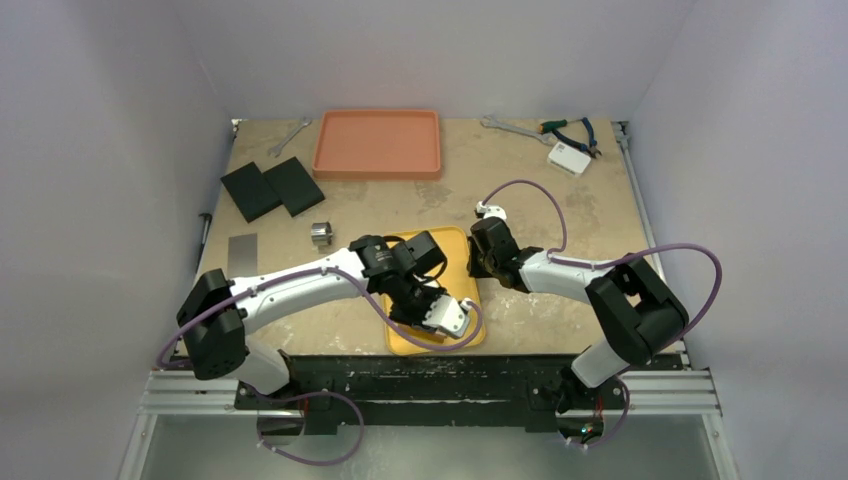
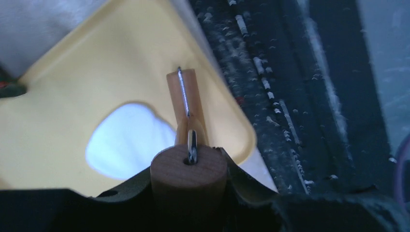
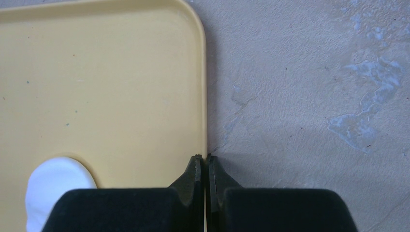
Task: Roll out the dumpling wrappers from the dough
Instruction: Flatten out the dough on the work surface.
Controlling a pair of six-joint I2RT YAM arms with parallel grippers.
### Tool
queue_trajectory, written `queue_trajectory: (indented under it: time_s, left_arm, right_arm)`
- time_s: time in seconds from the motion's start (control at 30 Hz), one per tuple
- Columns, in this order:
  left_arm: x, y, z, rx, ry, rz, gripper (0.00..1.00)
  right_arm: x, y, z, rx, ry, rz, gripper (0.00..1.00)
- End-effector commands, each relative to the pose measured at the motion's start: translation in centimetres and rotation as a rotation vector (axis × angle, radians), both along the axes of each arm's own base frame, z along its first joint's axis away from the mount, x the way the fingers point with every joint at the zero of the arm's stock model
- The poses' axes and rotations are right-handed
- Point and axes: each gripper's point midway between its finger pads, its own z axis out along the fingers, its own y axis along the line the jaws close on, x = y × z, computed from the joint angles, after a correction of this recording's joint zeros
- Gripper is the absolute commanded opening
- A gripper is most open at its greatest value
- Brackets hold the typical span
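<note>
A flattened white dough piece, roughly oval, lies on the yellow tray; its edge also shows in the right wrist view. No separate small round wrapper disc is in view. My left gripper is shut on the wooden handle of a small roller, whose wooden roll hangs in the air over the tray. In the top view the left gripper hides the dough. My right gripper is shut on the tray's right rim, and it shows at the tray's far right side in the top view.
The yellow tray sits at the table's near edge by the black rail. An orange tray, two black blocks, a metal ring cutter, a grey plate, wrenches, pliers and a white box lie farther back.
</note>
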Motion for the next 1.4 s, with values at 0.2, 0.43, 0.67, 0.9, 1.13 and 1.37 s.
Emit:
queue_trajectory:
  time_s: [0.2, 0.43, 0.67, 0.9, 1.13, 1.37]
  left_arm:
    - [-9.1, 6.4, -3.1, 0.279, 0.409, -0.009, 0.0]
    - [-2.9, 0.8, 1.8, 0.059, 0.201, 0.215, 0.0]
    - [4.7, -2.5, 7.3, -0.146, 0.057, 0.46, 0.0]
    - [7.1, -2.1, 2.7, -0.08, 0.028, 0.599, 0.0]
    - [3.6, -0.4, -2.3, 0.075, 0.171, 0.516, 0.0]
    - [-1.2, 0.9, -3.3, 0.138, 0.277, 0.352, 0.0]
  right_arm:
    - [-0.1, -0.6, -0.6, -0.041, 0.009, -0.007, 0.0]
    - [-0.1, -0.6, -0.6, -0.04, 0.01, -0.006, 0.0]
    - [-0.1, -0.6, -0.6, -0.04, 0.011, -0.005, 0.0]
    - [-0.1, -0.5, -0.5, -0.038, 0.008, -0.001, 0.0]
    - [-0.1, -0.6, -0.5, -0.039, 0.008, -0.001, 0.0]
    - [-0.1, -0.5, -0.6, -0.039, 0.009, -0.002, 0.0]
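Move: The left gripper holds the rolling pin upright by its handle, its roller now behind the dough. The dough's middle lies about 3 cm ahead of this hand, level sideways and some 9 cm below; the yellow tray's middle is 4 cm ahead and 2 cm to the right, equally low. The right gripper's tips sit at the tray rim, 7 cm ahead, 9 cm right and 8 cm lower. From the right hand the dough is about 5 cm back, 9 cm left and 1 cm down. Keep the left grip on the pin and finish the backward stroke, 3 cm more towards the tray's near edge; then lift, swing the roller forward nearly 10 cm over the dough while turning it some 30 degrees counter-clockwise, and lower it onto the dough. Start easing back about 1 cm. Keep the right gripper still, shut on the tray's right rim. ##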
